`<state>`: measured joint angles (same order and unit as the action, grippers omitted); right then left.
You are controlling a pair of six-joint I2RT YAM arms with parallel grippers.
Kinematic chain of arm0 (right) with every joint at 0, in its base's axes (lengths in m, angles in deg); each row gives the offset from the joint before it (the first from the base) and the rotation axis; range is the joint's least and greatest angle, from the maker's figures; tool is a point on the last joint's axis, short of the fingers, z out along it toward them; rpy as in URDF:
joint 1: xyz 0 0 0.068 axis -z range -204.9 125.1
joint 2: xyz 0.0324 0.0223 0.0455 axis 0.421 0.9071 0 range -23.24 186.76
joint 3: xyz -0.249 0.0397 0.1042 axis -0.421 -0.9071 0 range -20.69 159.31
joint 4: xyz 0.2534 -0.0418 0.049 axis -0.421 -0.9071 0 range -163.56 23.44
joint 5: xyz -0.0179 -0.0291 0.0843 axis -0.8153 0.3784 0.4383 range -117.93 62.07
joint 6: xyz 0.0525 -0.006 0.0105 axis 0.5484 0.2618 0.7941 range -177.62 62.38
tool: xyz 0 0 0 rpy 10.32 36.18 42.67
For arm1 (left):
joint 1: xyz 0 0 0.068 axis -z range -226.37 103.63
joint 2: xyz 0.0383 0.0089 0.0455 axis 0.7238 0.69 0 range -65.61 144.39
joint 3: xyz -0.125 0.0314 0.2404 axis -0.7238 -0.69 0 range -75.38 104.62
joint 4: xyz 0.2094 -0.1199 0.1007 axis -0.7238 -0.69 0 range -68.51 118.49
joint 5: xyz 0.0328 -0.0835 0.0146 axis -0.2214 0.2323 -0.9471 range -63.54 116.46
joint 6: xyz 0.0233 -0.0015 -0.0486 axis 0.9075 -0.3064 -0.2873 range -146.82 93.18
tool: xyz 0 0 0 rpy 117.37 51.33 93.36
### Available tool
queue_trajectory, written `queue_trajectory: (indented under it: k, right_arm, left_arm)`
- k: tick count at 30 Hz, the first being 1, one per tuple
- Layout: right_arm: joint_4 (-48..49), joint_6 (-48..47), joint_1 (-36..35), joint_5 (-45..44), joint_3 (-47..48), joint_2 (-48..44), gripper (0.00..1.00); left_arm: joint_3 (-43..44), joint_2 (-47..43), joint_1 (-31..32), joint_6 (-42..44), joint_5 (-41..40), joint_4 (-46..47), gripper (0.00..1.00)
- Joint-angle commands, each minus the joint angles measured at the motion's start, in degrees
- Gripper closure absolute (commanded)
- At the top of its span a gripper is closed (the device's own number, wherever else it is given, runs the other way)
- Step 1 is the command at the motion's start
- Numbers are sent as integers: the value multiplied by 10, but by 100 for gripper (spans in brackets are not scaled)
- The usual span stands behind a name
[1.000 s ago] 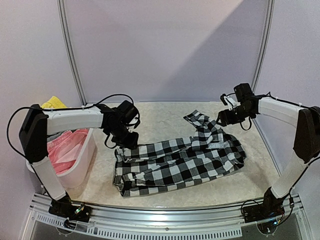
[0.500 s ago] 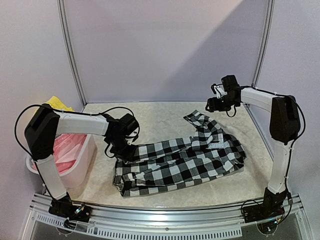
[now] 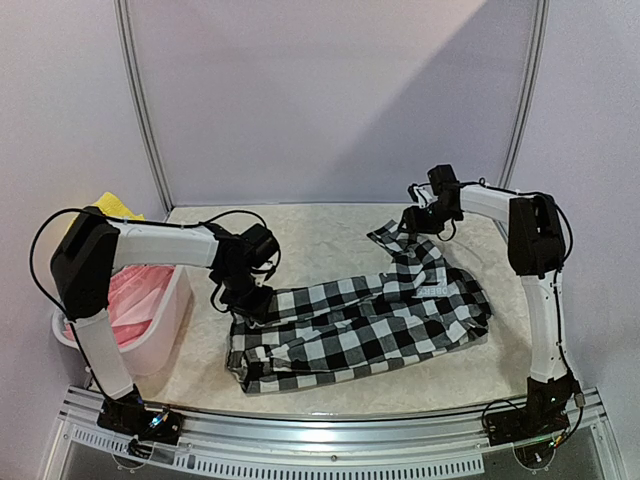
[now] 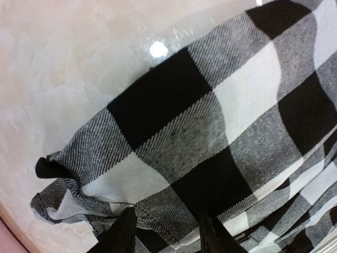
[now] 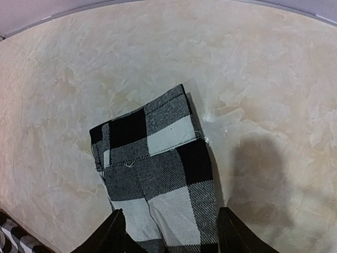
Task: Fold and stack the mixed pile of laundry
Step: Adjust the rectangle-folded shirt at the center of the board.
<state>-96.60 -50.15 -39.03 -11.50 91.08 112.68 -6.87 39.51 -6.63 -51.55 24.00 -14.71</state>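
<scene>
The black-and-white checked shirt (image 3: pixel 360 325) lies spread across the table, one sleeve reaching back to a cuff (image 3: pixel 388 236). My left gripper (image 3: pixel 249 297) is down on the shirt's back left corner. In the left wrist view its jaws (image 4: pixel 166 216) stand apart astride the hemmed edge of the checked shirt (image 4: pixel 210 126), which lies flat between them. My right gripper (image 3: pixel 409 222) hovers just right of the cuff. In the right wrist view it (image 5: pixel 169 211) is open, fingers on either side of the sleeve (image 5: pixel 152 158) below. A pink garment (image 3: pixel 130 300) and a yellow one (image 3: pixel 112 206) sit in the basket.
A white plastic basket (image 3: pixel 172 318) stands at the table's left edge beside the left arm. Bare marbled tabletop (image 3: pixel 320 235) lies behind the shirt. A metal rail (image 3: pixel 330 425) runs along the near edge, and enclosure walls close in the back and sides.
The right arm has swung left and back from the shirt's right side to the sleeve cuff, its jaws narrowing somewhat. The left gripper has sunk slightly onto the shirt's corner.
</scene>
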Motion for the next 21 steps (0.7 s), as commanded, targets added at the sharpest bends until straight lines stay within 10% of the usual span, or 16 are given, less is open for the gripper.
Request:
queue_trajectory:
  k: [1, 21]
  right_arm:
    - [-8, 19, 7, 28, 39, 39, 43]
    - [-4, 50, 11, 81, 60, 45, 100]
  left_arm:
    - [34, -12, 2, -14, -9, -35, 59]
    - [96, -50, 2, -17, -44, -79, 52]
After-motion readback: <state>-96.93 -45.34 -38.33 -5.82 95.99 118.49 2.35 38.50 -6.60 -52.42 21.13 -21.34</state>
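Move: The right hand is just over the sleeve, its pinch spot some 1 cm ahead, 1 cm left and 3 cm below; the cuff lies about 3 cm ahead and 6 cm left, the shirt body's middle 32 cm back and 12 cm left. From the left hand, the shirt's far left corner is about 3 cm ahead, 4 cm left and 2 cm below; the body's middle is 6 cm back and 21 cm right, the basket 24 cm left and 2 cm back. Sinking about 2.5 cm with a slight roll and barely a centimetre of drift forward and left, the right hand closes its half-open fingers fully and pinches the sleeve just behind the cuff. The left hand meanwhile rises about 5 cm and eases some 2.5 cm forward, away from the shirt's left end, fingers still partly open and empty. ##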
